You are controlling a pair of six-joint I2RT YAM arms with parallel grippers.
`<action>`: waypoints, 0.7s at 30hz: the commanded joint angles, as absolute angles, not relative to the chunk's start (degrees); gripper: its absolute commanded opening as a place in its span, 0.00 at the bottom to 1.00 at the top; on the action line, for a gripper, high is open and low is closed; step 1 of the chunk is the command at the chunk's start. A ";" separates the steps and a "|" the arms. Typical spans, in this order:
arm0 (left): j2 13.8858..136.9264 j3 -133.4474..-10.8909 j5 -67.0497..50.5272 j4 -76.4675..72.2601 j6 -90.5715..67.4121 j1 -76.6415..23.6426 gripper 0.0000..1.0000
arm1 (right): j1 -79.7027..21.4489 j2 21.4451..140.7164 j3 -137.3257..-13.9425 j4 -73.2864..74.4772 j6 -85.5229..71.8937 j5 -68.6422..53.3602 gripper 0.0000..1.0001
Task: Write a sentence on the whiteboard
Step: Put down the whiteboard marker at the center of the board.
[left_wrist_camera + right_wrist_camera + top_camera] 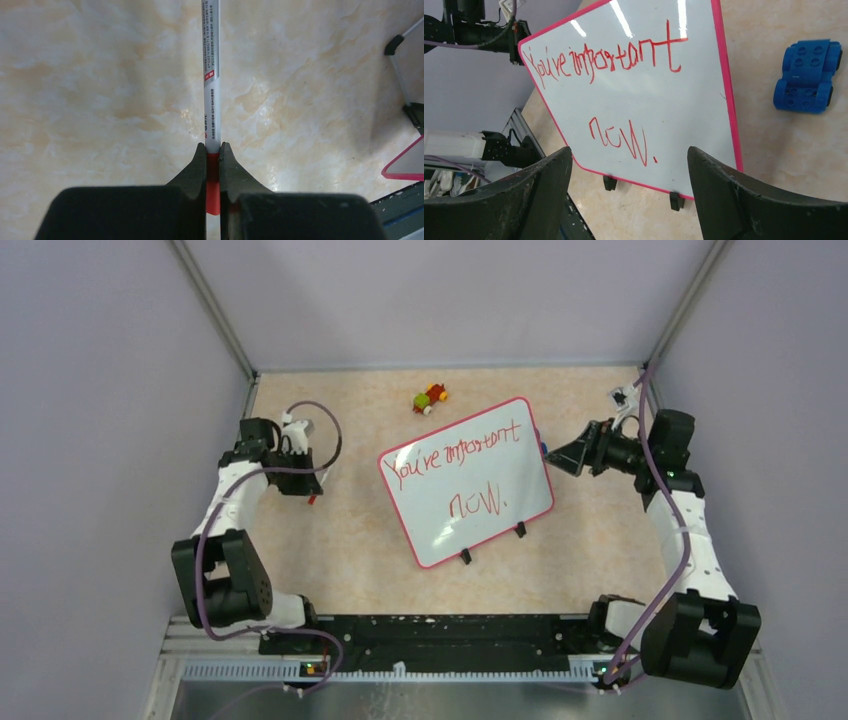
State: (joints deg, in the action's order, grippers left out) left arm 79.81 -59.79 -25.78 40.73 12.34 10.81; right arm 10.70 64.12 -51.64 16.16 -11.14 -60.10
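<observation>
The whiteboard (430, 530) stands tilted in the middle of the table, white with a pink-red rim and two black clips (676, 200) on its near edge. The sentence (455, 455) in thin red letters reads "You're important now." and shows large in the right wrist view (604, 62). Left of the board, my left gripper (305, 488) is shut on a white marker (212, 75) with a red end, well apart from the board. My right gripper (552, 457) is open by the board's right edge, with nothing between its fingers (724, 185); the board (694, 110) fills the gap behind them.
A small toy of coloured bricks (430, 397) lies at the back behind the board. A blue brick car (808, 75) sits beside the board's right edge. A corner of the pink rim (402, 167) shows in the left wrist view. Grey walls close in three sides.
</observation>
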 commanded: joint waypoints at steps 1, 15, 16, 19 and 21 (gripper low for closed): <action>81.74 -56.24 -24.26 39.45 14.05 10.99 0.06 | 10.99 62.34 -49.70 13.68 -9.41 -58.99 0.82; 92.68 -56.77 -20.60 40.68 17.92 9.71 0.15 | 10.99 60.66 -47.42 12.54 -8.47 -58.72 0.82; 93.21 -56.78 -20.34 40.81 18.07 9.49 0.17 | 10.99 60.80 -47.38 12.39 -8.58 -58.98 0.82; 94.59 -57.15 -20.98 41.82 18.93 8.90 0.27 | 10.99 61.25 -47.79 13.50 -7.60 -59.32 0.82; 95.21 -57.37 -20.86 42.33 18.96 8.76 0.32 | 10.99 61.20 -47.90 13.94 -7.17 -59.15 0.82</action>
State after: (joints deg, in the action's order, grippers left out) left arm 94.08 -55.72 -21.19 40.95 17.45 9.30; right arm 10.70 62.00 -47.55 14.83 -9.54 -58.35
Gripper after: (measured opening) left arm 0.287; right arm 0.820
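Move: The whiteboard marker is already in the left fingers, held near its red end. The bare patch of table it is taken to lies about 10 cm below that hand and 3 cm back, with no sideways offset. From the left hand, the whiteboard's middle is some 39 cm to the right and 9 cm ahead, and the toy about 29 cm right and 32 cm ahead, both roughly 8 cm below. For the right hand that table patch is around 60 cm to the left, 2 cm back and 22 cm below. The marker, pinched by its red cap, is lowered by the left hand about 9 cm towards the bare table left of the whiteboard, drawn back some 3 cm as it goes. The hand slows on the way down and its fingers tip about 15 degrees nearer to vertical; close above the table they part slightly and let go of the cap. ##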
